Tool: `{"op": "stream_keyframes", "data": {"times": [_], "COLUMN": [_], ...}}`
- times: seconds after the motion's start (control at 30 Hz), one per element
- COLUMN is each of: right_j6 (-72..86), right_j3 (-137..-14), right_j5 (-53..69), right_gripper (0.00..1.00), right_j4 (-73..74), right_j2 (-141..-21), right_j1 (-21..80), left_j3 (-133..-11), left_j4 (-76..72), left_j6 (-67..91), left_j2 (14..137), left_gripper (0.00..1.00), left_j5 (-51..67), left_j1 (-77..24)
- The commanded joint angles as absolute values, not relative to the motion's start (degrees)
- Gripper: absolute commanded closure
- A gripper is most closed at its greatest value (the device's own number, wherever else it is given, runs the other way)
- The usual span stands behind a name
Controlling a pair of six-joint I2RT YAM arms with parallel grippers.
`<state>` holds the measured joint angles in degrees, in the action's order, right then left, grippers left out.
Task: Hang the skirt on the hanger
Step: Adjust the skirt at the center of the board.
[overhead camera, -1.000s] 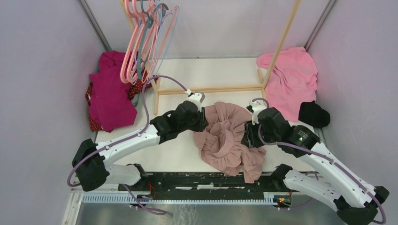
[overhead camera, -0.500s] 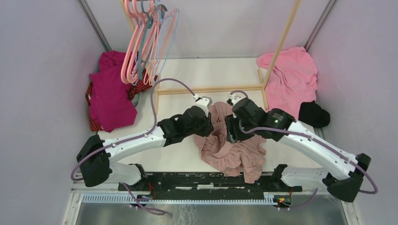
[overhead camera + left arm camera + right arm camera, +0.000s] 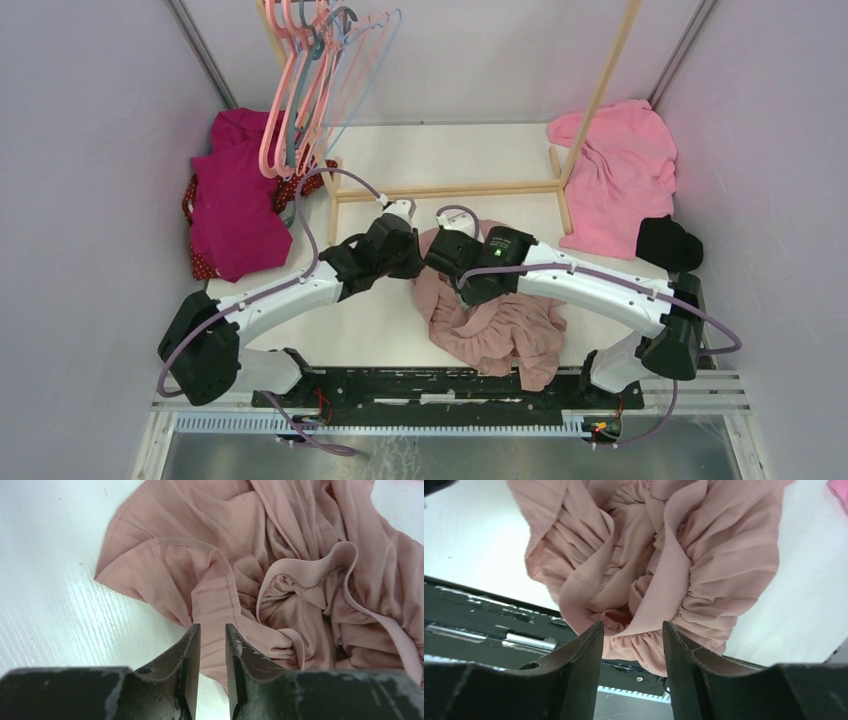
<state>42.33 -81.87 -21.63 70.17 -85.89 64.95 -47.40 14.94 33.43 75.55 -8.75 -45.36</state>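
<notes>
The dusty-pink skirt (image 3: 497, 325) lies crumpled in the middle of the white table, its elastic waistband (image 3: 320, 570) curled open in the left wrist view. Several pink hangers (image 3: 298, 100) hang from the rack's top bar at the back left. My left gripper (image 3: 408, 258) hovers at the skirt's left edge; its jaws (image 3: 212, 626) stand narrowly open, a fold of skirt just past the tips and nothing pinched. My right gripper (image 3: 443, 250) reaches across the skirt beside the left one, open (image 3: 632, 626), with gathered skirt fabric (image 3: 659, 580) beyond its fingers.
A wooden rack (image 3: 450, 190) crosses the back of the table. Magenta garments (image 3: 235, 205) are heaped at the left wall. A pink cloth (image 3: 620, 170) and a black item (image 3: 668, 243) lie at the right. The black base rail (image 3: 430, 385) runs along the near edge.
My right arm has swung left across the skirt until its gripper sits next to the left one. The left gripper shifted slightly back and left. The hangers are swaying.
</notes>
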Motion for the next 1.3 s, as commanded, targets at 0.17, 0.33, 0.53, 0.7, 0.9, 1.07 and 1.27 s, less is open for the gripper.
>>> {"op": "stream_keyframes", "data": {"times": [0.17, 0.33, 0.53, 0.7, 0.9, 1.07, 1.27], "right_j6": [45.66, 45.55, 46.31, 47.53, 48.51, 47.91, 46.66], "right_j3": [-78.03, -76.14, -73.41, -70.71, -66.39, -64.33, -62.73], "right_j5": [-27.27, -26.37, -26.72, -27.15, -26.34, -25.57, -24.21], "right_gripper": [0.53, 0.64, 0.71, 0.88, 0.94, 0.94, 0.94], "right_j4": [72.47, 71.33, 71.83, 72.62, 71.49, 70.69, 69.56], "right_j2": [-86.73, -87.55, -85.14, -82.60, -77.05, -73.37, -71.14], "right_j1": [65.18, 65.18, 65.05, 64.80, 63.71, 62.37, 60.74], "left_j3": [-46.67, -46.74, -48.49, -52.73, -57.78, -59.76, -63.47], "left_j4": [13.46, 13.81, 10.73, 6.57, 4.65, 0.54, 2.06], "left_j6": [35.57, 35.51, 34.84, 32.46, 29.04, 26.34, 21.15], "left_j2": [71.14, 70.67, 73.65, 79.43, 88.04, 92.81, 98.02], "left_gripper": [0.69, 0.69, 0.69, 0.69, 0.69, 0.68, 0.67], "left_j5": [-6.34, -6.50, -2.98, 1.11, 5.18, 11.89, 13.58], "left_j1": [-44.86, -44.90, -44.91, -44.87, -44.90, -44.99, -44.91]}}
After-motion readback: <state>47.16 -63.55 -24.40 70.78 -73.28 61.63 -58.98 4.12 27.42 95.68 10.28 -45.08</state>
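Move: Below and beside the right hand, the near stretch of the skirt's waistband lies about 4 cm right, 1 cm back and 5 cm down; the skirt's front tail hangs at the board edge some 17 cm back and 13 cm right. From the left hand the far stretch of waistband is about 11 cm right, 3 cm ahead and 6 cm lower, the skirt's left corner 3 cm left and 1 cm ahead, the rack's floor bar 15 cm ahead and 6 cm right. Sinking about 4 cm while drifting right, the right hand shuts its open fingers on the edge of the near waistband, then carries on right, some 8 cm in all, keeping them closed. The left hand first rises a centimetre and hovers, then sweeps about 9 cm right and slightly forward over the skirt, sinking and turning clockwise nearly 20 degrees towards the far waistband, fingers still partly open. ##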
